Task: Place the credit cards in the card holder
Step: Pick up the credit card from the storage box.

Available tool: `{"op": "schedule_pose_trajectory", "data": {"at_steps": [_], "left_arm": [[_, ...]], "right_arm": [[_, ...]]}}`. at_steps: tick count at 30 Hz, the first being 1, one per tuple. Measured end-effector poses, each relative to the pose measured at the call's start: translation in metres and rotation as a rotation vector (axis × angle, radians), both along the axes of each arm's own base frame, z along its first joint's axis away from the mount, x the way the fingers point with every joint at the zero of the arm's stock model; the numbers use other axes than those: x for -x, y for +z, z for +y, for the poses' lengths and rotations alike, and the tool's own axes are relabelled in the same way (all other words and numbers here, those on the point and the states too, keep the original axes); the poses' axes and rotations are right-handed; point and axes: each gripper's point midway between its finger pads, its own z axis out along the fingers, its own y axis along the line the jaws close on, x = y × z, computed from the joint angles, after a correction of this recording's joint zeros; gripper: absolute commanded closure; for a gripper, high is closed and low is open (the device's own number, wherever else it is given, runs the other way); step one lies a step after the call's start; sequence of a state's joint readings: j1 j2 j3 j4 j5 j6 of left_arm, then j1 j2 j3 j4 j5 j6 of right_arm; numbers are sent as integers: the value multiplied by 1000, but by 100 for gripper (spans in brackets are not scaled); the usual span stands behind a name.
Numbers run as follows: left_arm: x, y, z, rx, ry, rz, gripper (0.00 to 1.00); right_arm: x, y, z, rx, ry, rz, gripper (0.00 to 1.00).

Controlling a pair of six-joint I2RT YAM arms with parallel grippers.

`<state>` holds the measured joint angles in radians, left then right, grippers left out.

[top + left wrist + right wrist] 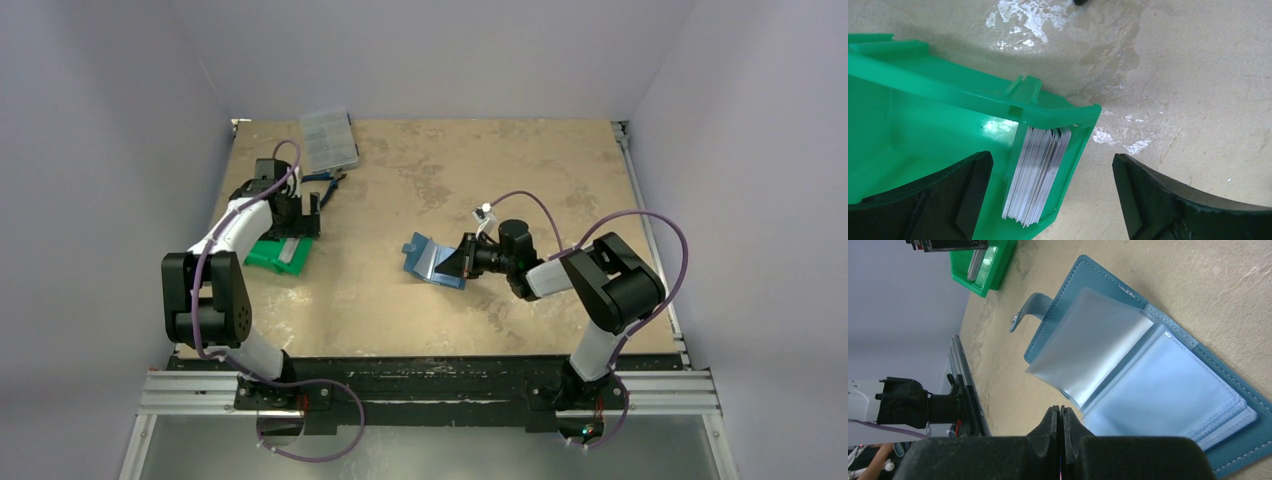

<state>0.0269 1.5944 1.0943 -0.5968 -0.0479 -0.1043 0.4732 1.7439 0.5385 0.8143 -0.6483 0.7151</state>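
Note:
The credit cards (1035, 175) stand on edge as a pale stack in the corner slot of a green tray (923, 130). My left gripper (1050, 159) hangs over them, open wide: one finger is over the tray's inside, the other over the table beside it. From above, the left gripper (287, 222) is at the tray (262, 258), where the cards (293, 253) show. The teal card holder (1173, 390) lies open mid-table (430, 260), one clear pocket leaf (1088, 350) lifted. My right gripper (1060, 411) is shut with nothing in it, tips at the holder's near edge.
A clear compartment box (328, 138) lies at the back left of the tan table. Blue-handled pliers (327, 184) rest just in front of it, beside the left arm. The table's metal rail (430, 385) runs along the near edge, with grey walls on three sides.

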Motion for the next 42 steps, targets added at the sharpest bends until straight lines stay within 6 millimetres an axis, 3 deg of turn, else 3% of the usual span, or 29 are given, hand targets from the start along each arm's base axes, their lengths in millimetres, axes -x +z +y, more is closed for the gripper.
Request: {"op": "schedule_pose_trajectory", "data": {"at_steps": [17,29,42], "left_arm": [[-1,-15,-9,99,-43,18,1],[3,-20,-14,133,-47,33,17],[1,-10,-21,171,-61,2,40]], "right_arm": [[0,-2,1,-11,2,11,97],[3,-7,3,-18,14,33,97],[3,-8,3,-22,14,42,98]]}}
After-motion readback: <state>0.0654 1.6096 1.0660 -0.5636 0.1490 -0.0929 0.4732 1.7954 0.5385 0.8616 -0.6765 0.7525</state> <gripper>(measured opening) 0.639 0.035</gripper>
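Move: Just below the left hand's wide-open fingers stands the stack of credit cards, its middle about 4 cm down, 1 cm to the left and 1 cm back. The green storage box around it has its middle roughly 7 cm left and 1 cm ahead of the hand, 4 cm below. The pliers lie about 13 cm ahead and 7 cm right, some 6 cm lower. From the right hand the cards are roughly 42 cm left, 5 cm ahead and 2 cm lower. Sinking about 2 cm over the card stack, the left hand drifts right, then eases back up about 1 cm while its fingers close by roughly a third. It ends some 2 cm farther right, rolled about 10 degrees with its left side lower, the left finger down in the green box beside the cards and the right finger outside the box's right end. ##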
